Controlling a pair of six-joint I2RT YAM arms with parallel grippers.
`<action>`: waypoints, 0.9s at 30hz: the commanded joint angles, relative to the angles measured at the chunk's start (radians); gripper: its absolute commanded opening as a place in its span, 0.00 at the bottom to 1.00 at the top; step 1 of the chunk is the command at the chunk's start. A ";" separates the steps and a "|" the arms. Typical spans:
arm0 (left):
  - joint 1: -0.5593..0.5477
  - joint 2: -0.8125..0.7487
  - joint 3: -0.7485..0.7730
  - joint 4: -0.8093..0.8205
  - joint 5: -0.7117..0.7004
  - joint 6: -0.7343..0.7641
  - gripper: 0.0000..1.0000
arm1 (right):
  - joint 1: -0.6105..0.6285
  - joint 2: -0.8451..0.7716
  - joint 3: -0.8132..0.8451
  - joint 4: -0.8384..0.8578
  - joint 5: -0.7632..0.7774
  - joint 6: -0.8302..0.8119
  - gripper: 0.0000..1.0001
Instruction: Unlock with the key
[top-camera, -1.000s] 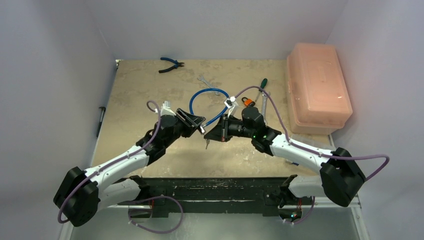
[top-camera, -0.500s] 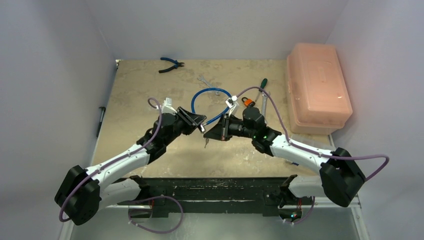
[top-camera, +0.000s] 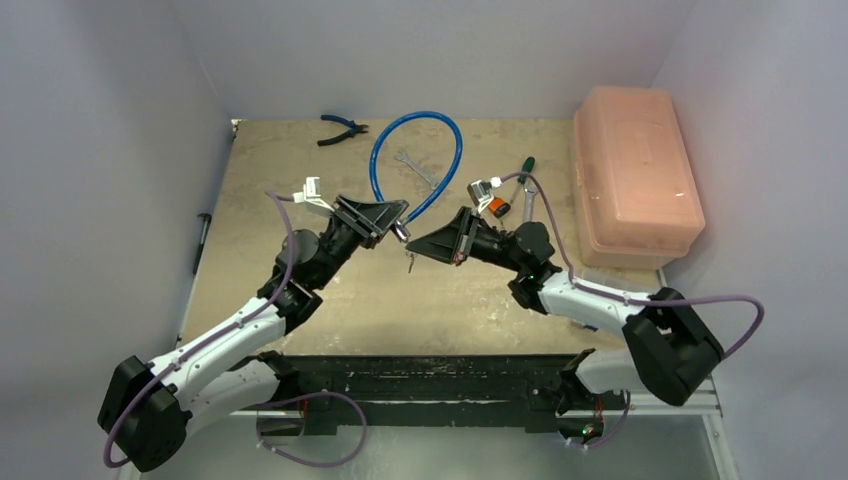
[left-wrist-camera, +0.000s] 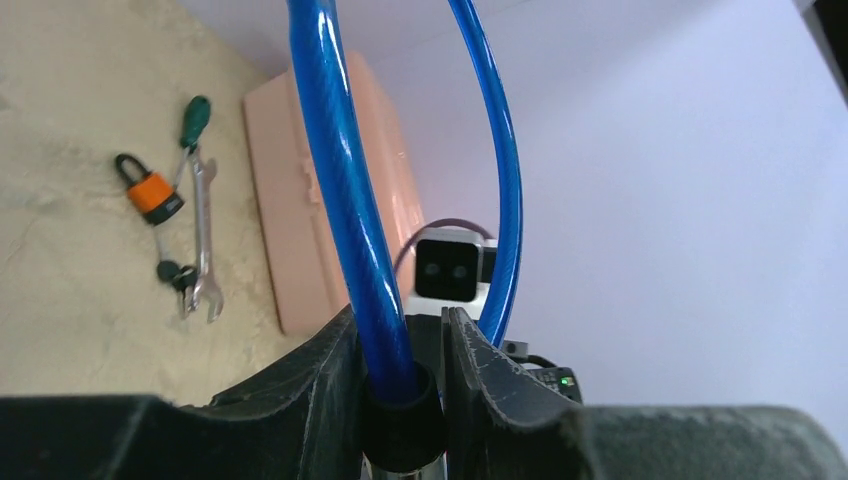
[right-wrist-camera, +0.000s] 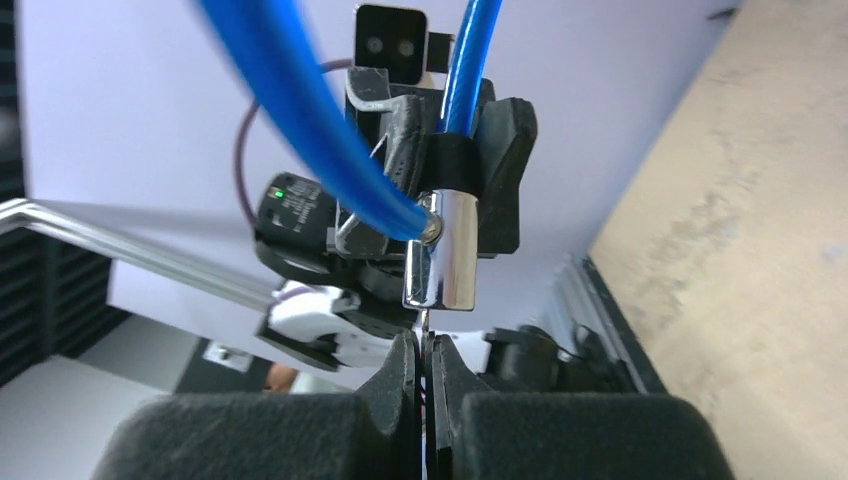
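Note:
A blue cable lock (top-camera: 415, 150) is held up off the table, its loop standing up and away from the arms. My left gripper (left-wrist-camera: 403, 370) is shut on the lock's black collar (left-wrist-camera: 400, 420), just above the chrome lock cylinder (right-wrist-camera: 445, 250). My right gripper (right-wrist-camera: 425, 360) is shut on the key (right-wrist-camera: 425, 322), a thin blade whose tip meets the underside of the cylinder. In the top view the two grippers face each other, the left (top-camera: 398, 222) and the right (top-camera: 415, 245) almost touching, and a small metal piece (top-camera: 410, 264) dangles beneath them.
An orange padlock (top-camera: 497, 205), a green-handled screwdriver (top-camera: 524, 170) and a wrench (top-camera: 412, 167) lie behind the grippers. Blue pliers (top-camera: 342, 128) lie at the back edge. A pink lidded box (top-camera: 635, 175) stands on the right. A dark tool (top-camera: 200, 240) lies at the table's left edge.
Both arms have risen and lifted the cable lock higher, so its loop now stands upright. The left gripper has closed further onto the lock's collar. The right gripper stays shut.

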 joint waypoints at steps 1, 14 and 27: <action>-0.012 -0.021 0.036 0.214 0.135 -0.003 0.00 | -0.028 0.089 0.040 0.436 0.052 0.272 0.00; -0.012 0.003 0.055 0.499 0.242 0.059 0.00 | -0.020 0.275 0.088 0.827 0.149 0.715 0.00; -0.014 0.111 0.039 0.767 0.254 0.016 0.00 | -0.012 0.351 0.157 0.892 0.172 0.893 0.00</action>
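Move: The lock's chrome barrel is in the left gripper, its middle about 3 cm back and 1 cm right of that hand point, nearly level. From the right hand, which already has the key at the keyhole, the barrel lies some 3 cm ahead and 2 cm left. A spare key dangles about 5 cm below the right fingers. On the table roughly 28 cm below, the orange padlock is 24 cm ahead and 20 cm right of the right hand. Lift the lock with the left gripper about 9 cm, easing back slightly midway and tipping its fingers upward. Raise the right hand with it, about 6 cm, key kept at the keyhole, and roll that wrist some 30 degrees clockwise as seen from behind the hand, twisting the key against the lock while its fingertips tip up too. Keep both grips. ##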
